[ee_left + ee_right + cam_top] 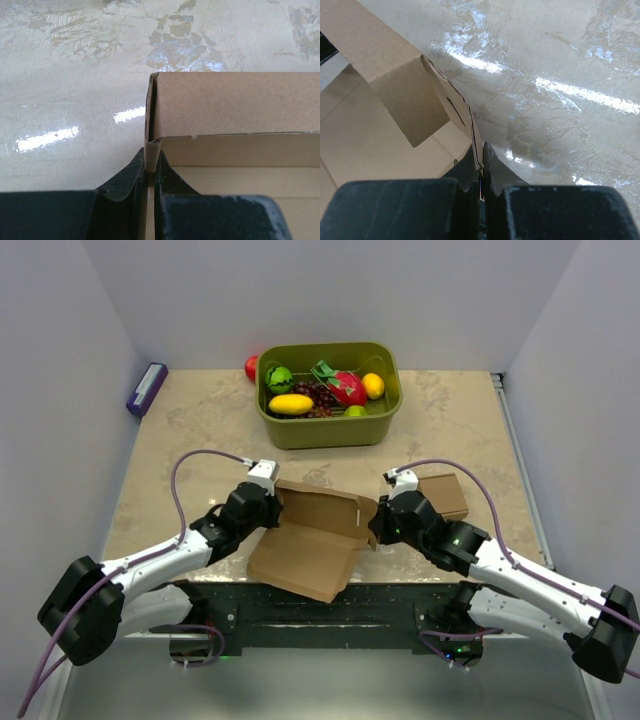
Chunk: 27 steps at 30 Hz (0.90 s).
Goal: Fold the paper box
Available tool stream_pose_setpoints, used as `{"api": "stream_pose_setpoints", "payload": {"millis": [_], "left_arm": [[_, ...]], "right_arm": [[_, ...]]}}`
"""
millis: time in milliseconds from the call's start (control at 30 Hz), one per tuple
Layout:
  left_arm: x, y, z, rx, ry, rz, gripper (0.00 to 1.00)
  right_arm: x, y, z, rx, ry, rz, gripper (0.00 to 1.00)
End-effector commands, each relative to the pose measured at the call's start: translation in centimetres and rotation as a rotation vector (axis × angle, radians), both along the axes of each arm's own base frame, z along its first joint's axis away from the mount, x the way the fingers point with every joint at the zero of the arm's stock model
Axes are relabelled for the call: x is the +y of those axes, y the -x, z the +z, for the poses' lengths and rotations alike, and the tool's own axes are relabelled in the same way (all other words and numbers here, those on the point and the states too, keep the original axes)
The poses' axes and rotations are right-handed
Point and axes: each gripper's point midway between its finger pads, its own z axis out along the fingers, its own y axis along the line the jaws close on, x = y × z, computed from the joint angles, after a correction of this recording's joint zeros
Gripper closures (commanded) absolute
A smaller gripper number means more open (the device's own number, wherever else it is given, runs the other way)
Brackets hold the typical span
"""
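The paper box (315, 530), a wide brown cardboard piece with raised side walls and a flat flap toward the near edge, lies between both arms. My left gripper (278, 502) is at its left wall. In the left wrist view that gripper (151, 160) is shut on the folded wall edge of the paper box (235, 102). My right gripper (377, 523) is at the right wall. In the right wrist view it (481, 155) is shut on the thin wall edge of the paper box (395, 75), beside an inward-bent flap.
A small brown cardboard cube (443, 495) sits just behind the right gripper. A green bin (330, 432) of toy fruit stands at the back centre, with a red fruit (251, 366) beside it. A purple block (147, 388) lies at the far left wall.
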Motion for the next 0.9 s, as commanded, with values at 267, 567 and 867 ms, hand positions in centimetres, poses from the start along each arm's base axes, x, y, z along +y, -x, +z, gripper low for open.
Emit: {"api": "stream_pose_setpoints", "payload": {"millis": [267,567,867], "left_arm": [[3.4,-0.9,-1.6,-0.001,-0.046,0.192,1.0],[3.3,-1.3,-1.3,-0.031,-0.011,0.209,1.0],[2.1,-2.3,-0.6,-0.165,0.042,0.176,1.0]], "right_arm": [[-1.2,-0.4,0.6,-0.026,-0.016,-0.07,1.0],[-0.9,-0.5,0.4,-0.024,-0.033,-0.073,1.0],[1.1,-1.2,1.2,-0.019,-0.099,-0.069,0.49]]}}
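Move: The left hand already pinches the paper box's far left corner, and the box's middle lies about 6 cm back, 9 cm to its right and 4 cm lower. The right hand, shut on the far right flap, has that middle some 14 cm to its left, 3 cm back and 6 cm below. The small carton stands roughly 17 cm right of the right hand, 8 cm ahead and 10 cm lower. The right fingers open around the flap; the left hand, still pinching its corner, sinks about 2 cm. ##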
